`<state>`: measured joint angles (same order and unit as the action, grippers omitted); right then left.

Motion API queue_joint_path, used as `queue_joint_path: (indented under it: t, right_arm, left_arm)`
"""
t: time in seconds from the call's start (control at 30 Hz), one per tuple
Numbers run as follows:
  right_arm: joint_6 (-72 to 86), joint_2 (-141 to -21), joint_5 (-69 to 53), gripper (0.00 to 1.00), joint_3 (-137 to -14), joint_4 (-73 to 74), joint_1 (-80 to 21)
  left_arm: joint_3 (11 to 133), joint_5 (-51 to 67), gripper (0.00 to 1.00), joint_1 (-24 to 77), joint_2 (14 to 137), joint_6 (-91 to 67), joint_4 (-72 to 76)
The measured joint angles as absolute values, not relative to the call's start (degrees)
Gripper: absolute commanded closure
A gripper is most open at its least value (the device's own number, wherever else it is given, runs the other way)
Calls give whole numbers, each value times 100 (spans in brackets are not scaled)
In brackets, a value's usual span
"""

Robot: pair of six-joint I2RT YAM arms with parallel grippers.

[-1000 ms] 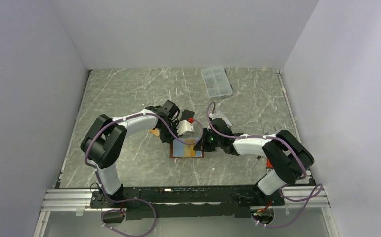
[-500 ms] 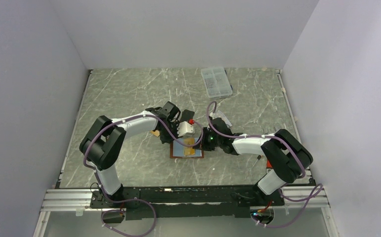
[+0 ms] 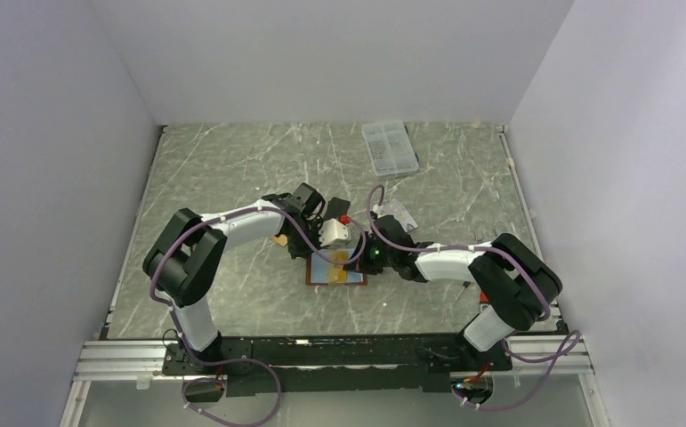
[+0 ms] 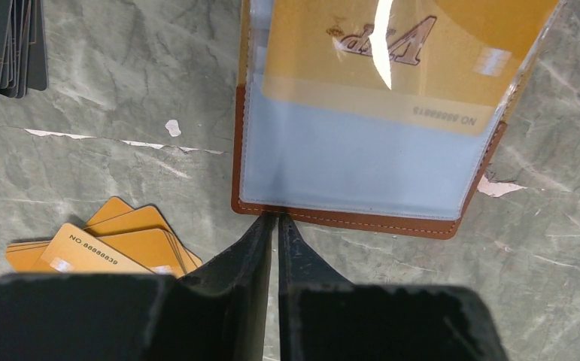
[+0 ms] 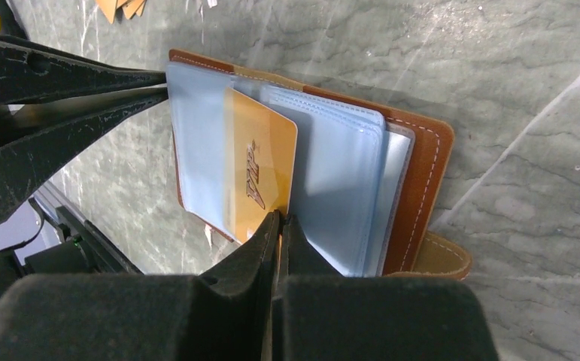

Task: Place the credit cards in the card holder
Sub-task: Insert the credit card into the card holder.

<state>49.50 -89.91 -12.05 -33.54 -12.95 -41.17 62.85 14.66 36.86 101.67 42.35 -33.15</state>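
The brown card holder (image 3: 336,271) lies open on the table, its pale blue pockets (image 4: 362,158) facing up. My left gripper (image 4: 275,218) is shut on the holder's brown stitched edge (image 4: 362,219); in the right wrist view this left gripper (image 5: 162,84) pinches that same edge. My right gripper (image 5: 279,216) is shut on the near edge of an orange credit card (image 5: 260,165) marked VIP, which sits partly inside a pocket. This orange card (image 4: 392,45) shows under the clear sleeve. The holder's snap tab (image 5: 441,259) sticks out beside my right fingers.
A fanned stack of orange cards (image 4: 98,244) lies left of the holder. A stack of black cards (image 4: 8,45) lies farther off. In the top view a clear compartment box (image 3: 389,147) sits at the back right, and a pale card (image 3: 399,212) lies behind the right arm.
My right gripper has edged slightly left toward the holder with the orange card. The left gripper stays at the holder's edge.
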Motion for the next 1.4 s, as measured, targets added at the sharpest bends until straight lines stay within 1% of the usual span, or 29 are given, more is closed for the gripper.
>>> queue_joint_path:
  t: [0.4, 0.97, 1.2, 1.4]
  right_arm:
    - [4807, -8941, -1249, 100, -3308, -1293, -4145]
    - [4807, -9520, -1516, 100, -3868, -1291, -4211]
    - [4866, -9590, -1614, 84, -3957, -1273, -4204]
    - [4987, -9349, -1874, 73, -3662, -1308, -3846]
  left_arm:
    - [6283, 1461, 89, 3686, 10162, 4233, -3312]
    - [6182, 1468, 89, 3686, 10092, 4217, -3197]
    - [6136, 1474, 89, 3686, 10060, 4215, -3148]
    - [6055, 1503, 89, 3686, 9998, 4215, -3059]
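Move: The left half's pocket of the open card holder has its middle about 6 cm to the left of the right hand, level with it fore and aft and 1 cm lower. The orange card already pinched there, just started in the pocket, has its middle some 2 cm left. The black cards lie about 13 cm ahead and 2 cm left, 2 cm down; the orange card pile 7 cm ahead, 14 cm left. From the left hand, the pocket is roughly 3 cm right and 2 cm back. The orange card is fed leftward into the holder's pocket by the right fingers: after easing back a touch, they push it about 3 cm left, then open to roughly a fifth, let go and draw back some 2 cm to the right. The left hand stays in place with its fingertips at the holder's left edge, near the far corner, keeping their hold. ##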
